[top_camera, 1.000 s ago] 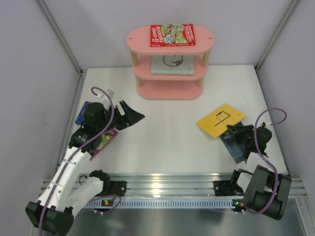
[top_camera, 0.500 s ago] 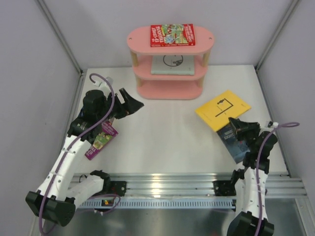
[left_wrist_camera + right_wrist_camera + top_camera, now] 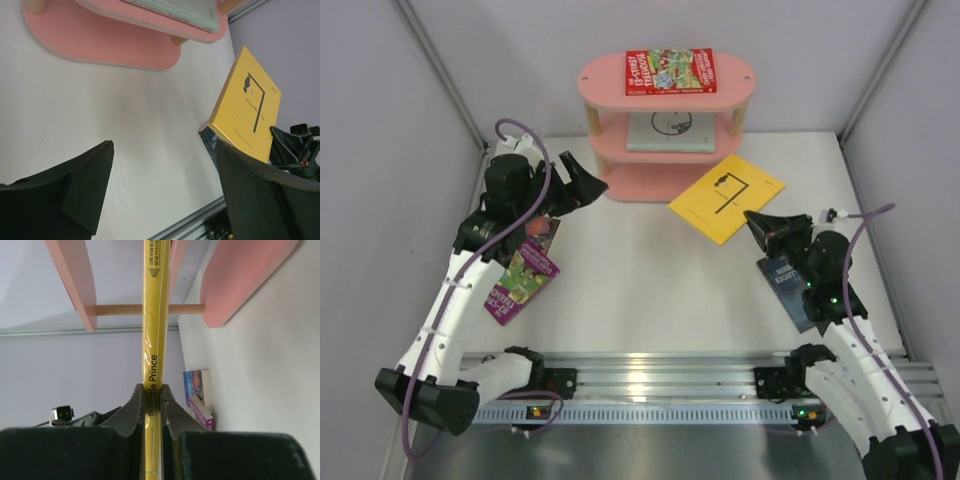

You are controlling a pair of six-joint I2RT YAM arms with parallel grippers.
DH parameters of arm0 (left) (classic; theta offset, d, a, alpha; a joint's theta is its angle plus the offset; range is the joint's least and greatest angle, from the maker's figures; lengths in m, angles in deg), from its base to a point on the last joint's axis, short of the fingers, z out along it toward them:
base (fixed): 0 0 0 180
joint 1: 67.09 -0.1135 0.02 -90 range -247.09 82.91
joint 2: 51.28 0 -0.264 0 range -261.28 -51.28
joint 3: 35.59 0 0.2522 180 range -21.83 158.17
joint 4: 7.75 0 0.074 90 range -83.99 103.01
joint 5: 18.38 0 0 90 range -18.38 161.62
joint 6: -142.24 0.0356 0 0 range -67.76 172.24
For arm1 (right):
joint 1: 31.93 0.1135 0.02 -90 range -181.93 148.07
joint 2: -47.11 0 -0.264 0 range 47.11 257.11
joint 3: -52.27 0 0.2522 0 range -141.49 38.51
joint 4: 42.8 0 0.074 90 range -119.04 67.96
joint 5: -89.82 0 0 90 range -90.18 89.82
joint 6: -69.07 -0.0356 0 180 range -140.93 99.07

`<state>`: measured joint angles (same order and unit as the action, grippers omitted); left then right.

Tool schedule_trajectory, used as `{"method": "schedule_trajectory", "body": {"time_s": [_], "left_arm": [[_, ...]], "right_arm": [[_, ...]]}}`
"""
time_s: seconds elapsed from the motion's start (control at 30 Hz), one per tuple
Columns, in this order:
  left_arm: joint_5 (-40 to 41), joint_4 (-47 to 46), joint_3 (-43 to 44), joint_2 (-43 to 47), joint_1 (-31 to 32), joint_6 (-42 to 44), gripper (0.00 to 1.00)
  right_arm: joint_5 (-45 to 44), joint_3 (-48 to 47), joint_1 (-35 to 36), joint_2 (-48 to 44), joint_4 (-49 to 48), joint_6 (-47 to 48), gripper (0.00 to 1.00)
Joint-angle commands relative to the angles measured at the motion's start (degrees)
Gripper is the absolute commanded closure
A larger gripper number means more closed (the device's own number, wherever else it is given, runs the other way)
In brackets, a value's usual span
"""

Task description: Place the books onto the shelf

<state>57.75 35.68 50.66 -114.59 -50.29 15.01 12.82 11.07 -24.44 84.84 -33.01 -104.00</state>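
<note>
The pink shelf (image 3: 666,160) stands at the back, with a red book (image 3: 670,72) on its top board and a pale grey-green book (image 3: 668,132) on the middle tier. My right gripper (image 3: 760,222) is shut on the yellow book (image 3: 725,197), which is held off the table just right of the shelf. In the right wrist view the gripper (image 3: 153,392) pinches the yellow book (image 3: 154,315) at the spine. A navy book (image 3: 795,290) lies under the right arm. A purple book (image 3: 523,278) lies at the left. My left gripper (image 3: 582,185) hangs open and empty by the shelf's left end.
A blue book (image 3: 197,385) lies against the purple book (image 3: 202,412) near the left wall. An aluminium rail (image 3: 650,370) runs along the near edge. Pale walls with metal posts (image 3: 440,80) close in both sides.
The right arm has stretched out and carried the yellow book leftward and farther back, up to the shelf. The left arm moved back toward the shelf's left end, uncovering the purple book.
</note>
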Motion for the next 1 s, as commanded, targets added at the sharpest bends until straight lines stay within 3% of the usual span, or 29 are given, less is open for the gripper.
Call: {"method": "schedule_trajectory", "body": {"time_s": [0.0, 0.27, 0.97], "left_arm": [[1.83, 1.7, 4.06, -0.06, -0.71, 2.69, 0.13], [1.47, 3.29, 6.7, -1.73, -1.68, 3.4, 0.12], [0.95, 2.23, 6.79, -0.07, -2.12, 3.75, 0.12]], "right_arm": [[-11.3, -5.16, 6.65, 2.77, -11.93, -2.98, 1.0], [-24.41, -9.46, 19.13, 13.93, -22.91, -2.9, 1.0], [-40.15, -23.17, 25.03, 32.39, -34.43, -2.19, 1.0]]}}
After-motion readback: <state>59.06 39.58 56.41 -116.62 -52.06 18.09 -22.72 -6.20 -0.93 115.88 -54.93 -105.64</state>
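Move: At the opening of the middle shelf, the grey book lies about 25 cm ahead of the right hand, 18 cm to its left and 5 cm lower. The red book on the top board is over it, also some 25 cm ahead and 18 cm left, but 12 cm above the hand. The dark blue book is on the table 14 cm right, 4 cm back, 22 cm below. From the left hand, the grey book is roughly 21 cm ahead, 17 cm right, 12 cm down. Carrying the yellow book, which it still pinches by the spine, the right hand swings left almost level at first, then bends forward and rises towards the gap above the grey book. It covers about 10 cm forward, 8 cm left and 6 cm up, turning some 10 degrees clockwise while the fingertips tilt up slightly; the grip stays shut. ##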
